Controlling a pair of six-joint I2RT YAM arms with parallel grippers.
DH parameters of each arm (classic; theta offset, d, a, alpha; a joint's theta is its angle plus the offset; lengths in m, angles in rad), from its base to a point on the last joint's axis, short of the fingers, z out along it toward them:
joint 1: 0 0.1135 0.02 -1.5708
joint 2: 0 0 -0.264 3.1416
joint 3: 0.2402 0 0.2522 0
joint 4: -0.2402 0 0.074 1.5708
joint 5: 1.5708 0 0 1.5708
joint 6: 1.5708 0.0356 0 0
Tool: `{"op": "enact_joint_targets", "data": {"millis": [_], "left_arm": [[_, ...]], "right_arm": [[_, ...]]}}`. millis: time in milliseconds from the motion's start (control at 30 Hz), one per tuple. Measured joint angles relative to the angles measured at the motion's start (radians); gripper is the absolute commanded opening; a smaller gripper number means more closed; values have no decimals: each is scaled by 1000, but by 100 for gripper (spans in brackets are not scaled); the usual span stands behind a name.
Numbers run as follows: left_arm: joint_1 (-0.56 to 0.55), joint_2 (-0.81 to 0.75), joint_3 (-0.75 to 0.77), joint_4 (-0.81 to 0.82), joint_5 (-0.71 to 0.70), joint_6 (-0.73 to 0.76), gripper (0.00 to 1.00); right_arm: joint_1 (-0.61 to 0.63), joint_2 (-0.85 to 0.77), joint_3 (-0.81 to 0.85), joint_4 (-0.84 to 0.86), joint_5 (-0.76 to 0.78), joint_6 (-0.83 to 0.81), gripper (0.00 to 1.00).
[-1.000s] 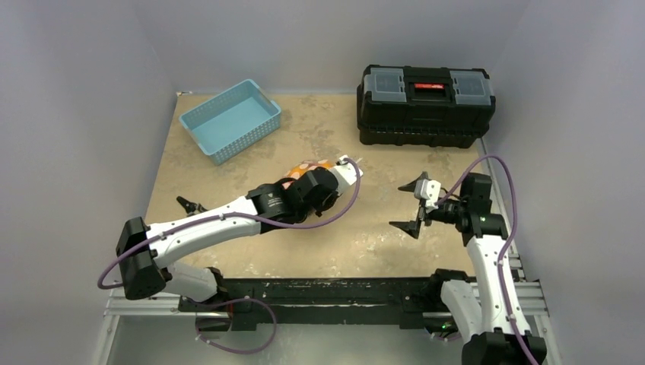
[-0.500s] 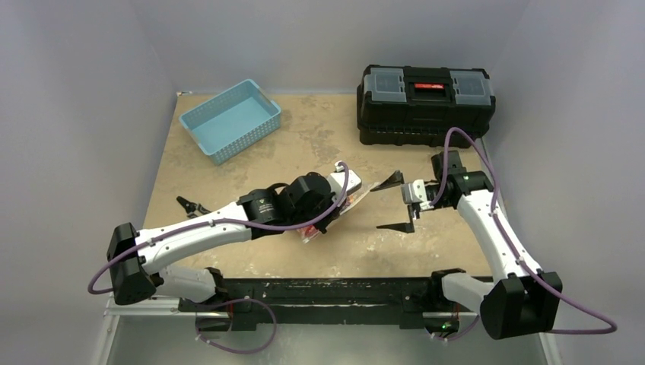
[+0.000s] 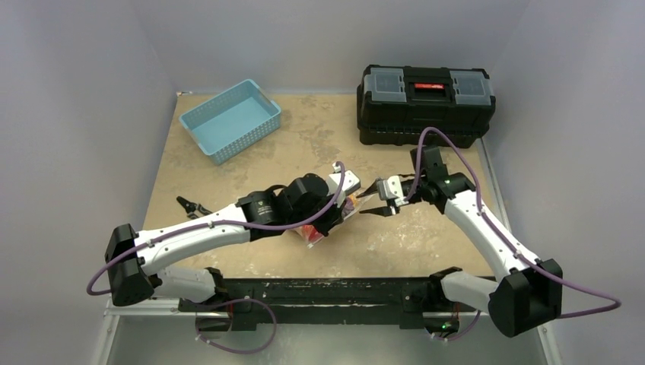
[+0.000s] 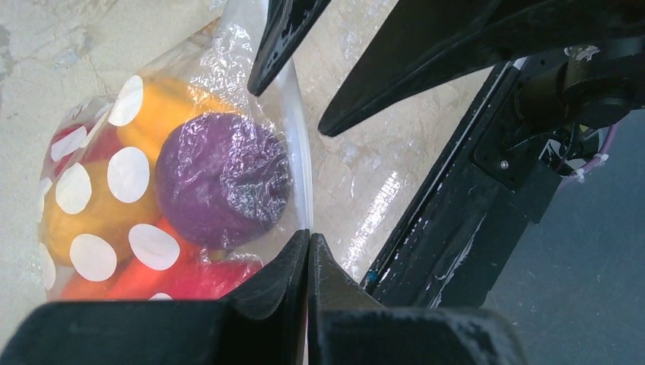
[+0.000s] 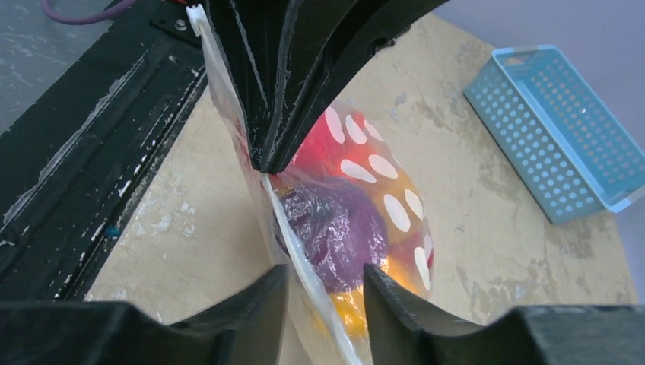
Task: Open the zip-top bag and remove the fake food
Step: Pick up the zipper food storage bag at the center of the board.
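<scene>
The zip-top bag (image 3: pixel 312 234), clear with white dots, hangs from my left gripper (image 3: pixel 344 211) above the table's near middle. The left gripper (image 4: pixel 308 236) is shut on the bag's white zip strip (image 4: pixel 302 163). Inside the bag (image 4: pixel 114 190) is the fake food: a purple fruit (image 4: pixel 220 179), orange ones and red ones. My right gripper (image 3: pixel 373 200) is open, right beside the left one. In the right wrist view its jaws (image 5: pixel 325 268) straddle the zip strip (image 5: pixel 293 243) without closing, and the purple fruit (image 5: pixel 335 228) shows behind the strip.
A light-blue perforated basket (image 3: pixel 230 119) stands at the far left, also in the right wrist view (image 5: pixel 563 129). A black toolbox (image 3: pixel 424 104) stands at the far right. A small black object (image 3: pixel 190 204) lies near the left edge. The black base rail (image 3: pixel 327 293) runs along the near edge.
My right arm has swung left, from well clear of the bag to its zip strip. My left gripper has drawn the bag toward the near edge and turned it.
</scene>
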Motion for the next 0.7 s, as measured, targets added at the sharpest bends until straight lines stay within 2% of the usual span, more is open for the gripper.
{"op": "enact_joint_targets", "data": {"millis": [67, 233, 367, 467, 633, 700], "left_arm": [[0, -2, -4, 7, 2, -2, 0], [0, -15, -15, 17, 3, -18, 0], [0, -27, -34, 40, 3, -29, 0], [0, -39, -56, 66, 2, -43, 2], [0, -119, -130, 105, -26, -64, 68], [0, -206, -188, 127, -45, -76, 87]], "right_arm": [[17, 4, -18, 42, 31, 34, 29], [38, 11, -63, 106, 89, 90, 21], [44, 11, -74, 142, 111, 114, 0], [48, 10, -86, 169, 117, 156, 0], [24, -23, -115, 212, 114, 253, 0], [-11, -47, -119, 222, 106, 296, 0]]}}
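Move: The left hand already pinches the bag's zip edge; the stretch the half-open right fingers go for runs between their tips, about 1 cm ahead and 3 cm below the right hand. That stretch lies some 5 cm ahead and 5 cm right of the left hand, about level. From the right hand, the purple food is about 5 cm left, 1 cm ahead and 8 cm down; the blue basket is roughly 24 cm ahead, 39 cm left. The right hand sinks about 3 cm, pinching shut on the zip edge; then the left opens and withdraws leftward. ##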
